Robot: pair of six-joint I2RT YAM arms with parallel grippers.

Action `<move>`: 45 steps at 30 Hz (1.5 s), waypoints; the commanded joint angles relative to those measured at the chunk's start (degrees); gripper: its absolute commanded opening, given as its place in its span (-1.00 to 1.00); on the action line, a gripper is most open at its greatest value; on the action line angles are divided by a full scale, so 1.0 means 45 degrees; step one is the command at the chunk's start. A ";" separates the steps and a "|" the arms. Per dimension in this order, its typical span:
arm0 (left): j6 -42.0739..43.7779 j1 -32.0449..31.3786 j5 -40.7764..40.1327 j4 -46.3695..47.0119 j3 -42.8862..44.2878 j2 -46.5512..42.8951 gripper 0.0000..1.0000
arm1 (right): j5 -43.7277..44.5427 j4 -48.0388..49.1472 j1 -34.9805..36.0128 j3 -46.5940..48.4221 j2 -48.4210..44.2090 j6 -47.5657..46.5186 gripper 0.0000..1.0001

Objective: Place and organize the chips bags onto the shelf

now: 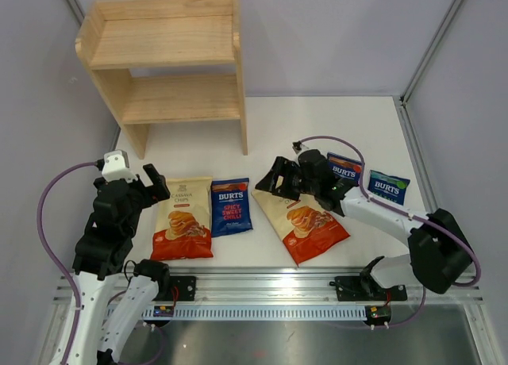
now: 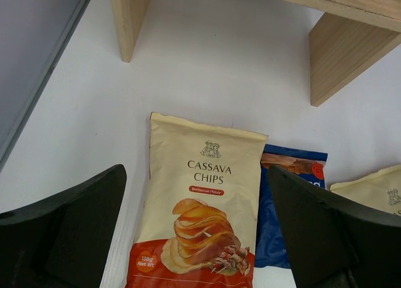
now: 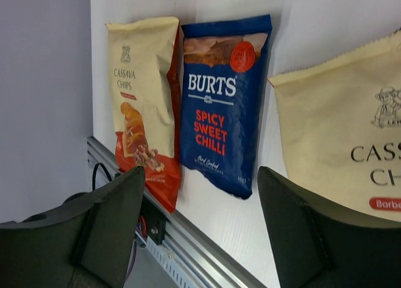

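Note:
The wooden shelf (image 1: 167, 63) stands at the back left, both tiers bare. Five chips bags lie flat on the white table. A cream cassava bag (image 1: 182, 218) (image 2: 200, 200) lies beside a blue BURTS bag (image 1: 231, 207) (image 3: 219, 106). A second cream bag (image 1: 305, 222) (image 3: 344, 144) lies right of those. Two more blue bags (image 1: 345, 168) (image 1: 389, 186) lie far right, partly behind the right arm. My left gripper (image 1: 155, 186) (image 2: 195, 175) is open above the first cream bag's top-left. My right gripper (image 1: 270, 181) (image 3: 202, 175) is open and empty over the second cream bag's top end.
An aluminium rail (image 1: 270, 282) (image 3: 207, 250) runs along the table's near edge. Grey walls close in left, back and right. The shelf's legs (image 2: 131, 19) stand just beyond the left cream bag. Purple cables loop off both arms.

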 commanded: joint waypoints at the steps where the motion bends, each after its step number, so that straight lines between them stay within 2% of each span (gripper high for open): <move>1: 0.0113 0.0061 0.0386 0.0705 -0.0080 0.0070 0.98 | 0.1162 0.0432 0.0388 0.1148 0.0984 -0.0467 0.58; 5: 0.0132 0.0061 0.0425 0.0705 -0.0080 0.0032 0.98 | 0.1222 0.0452 0.0643 0.2085 0.2719 -0.0780 0.34; 10: 0.0133 0.0061 0.0484 0.0724 -0.0100 0.0071 0.98 | 0.1299 0.0608 0.1033 0.3179 0.4828 -0.0626 0.26; 20: 0.0133 0.0061 0.0640 0.0783 -0.0119 0.0168 0.98 | 0.1240 0.1057 0.1659 0.3826 0.6922 -0.0390 0.23; 26: 0.0133 0.0061 0.0640 0.0763 -0.0100 0.0246 0.98 | 0.0929 0.1818 0.1815 0.3592 0.7782 0.0039 0.01; 28: 0.0133 0.0061 0.0660 0.0744 -0.0100 0.0285 0.98 | 0.0753 0.2325 0.1815 0.3494 0.7920 0.0196 -0.16; 32: 0.0133 0.0061 0.0601 0.0744 -0.0100 0.0305 0.98 | 0.0810 0.3010 0.1815 0.3084 0.7628 0.0469 -0.76; 34: 0.0133 0.0061 0.0601 0.0744 -0.0080 0.0324 0.98 | 0.0889 0.3069 0.1815 0.3063 0.7336 0.0469 -0.78; 39: 0.0133 0.0042 0.0874 0.0802 -0.0022 0.0480 0.98 | 0.1688 0.3147 0.1815 0.2654 0.6262 0.0819 -1.00; 45: -0.0295 0.0061 0.1712 0.0627 0.0524 0.0987 0.98 | 0.3096 0.3187 0.1815 0.2204 0.4446 0.1620 -1.00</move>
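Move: The blue Burts bag lies to the right hand's left, its middle some 14 cm off, about 1 cm back and roughly 13 cm below. At that same table level, the left Cassava bag is about 29 cm to the left and 5 cm back, and the right Cassava bag some 7 cm to the right and 6 cm back. From the left hand, the Burts bag lies about 18 cm to the right, 3 cm ahead and 25 cm below. The right hand's fingertips pinch the Burts bag by its right edge, towards the far end. To get there the hand sinks about 12 cm while sweeping some 9 cm left and a little forward, the open fingers closing mainly once low. With the grip kept, it then rises about 4 cm, easing slightly back to the right. ##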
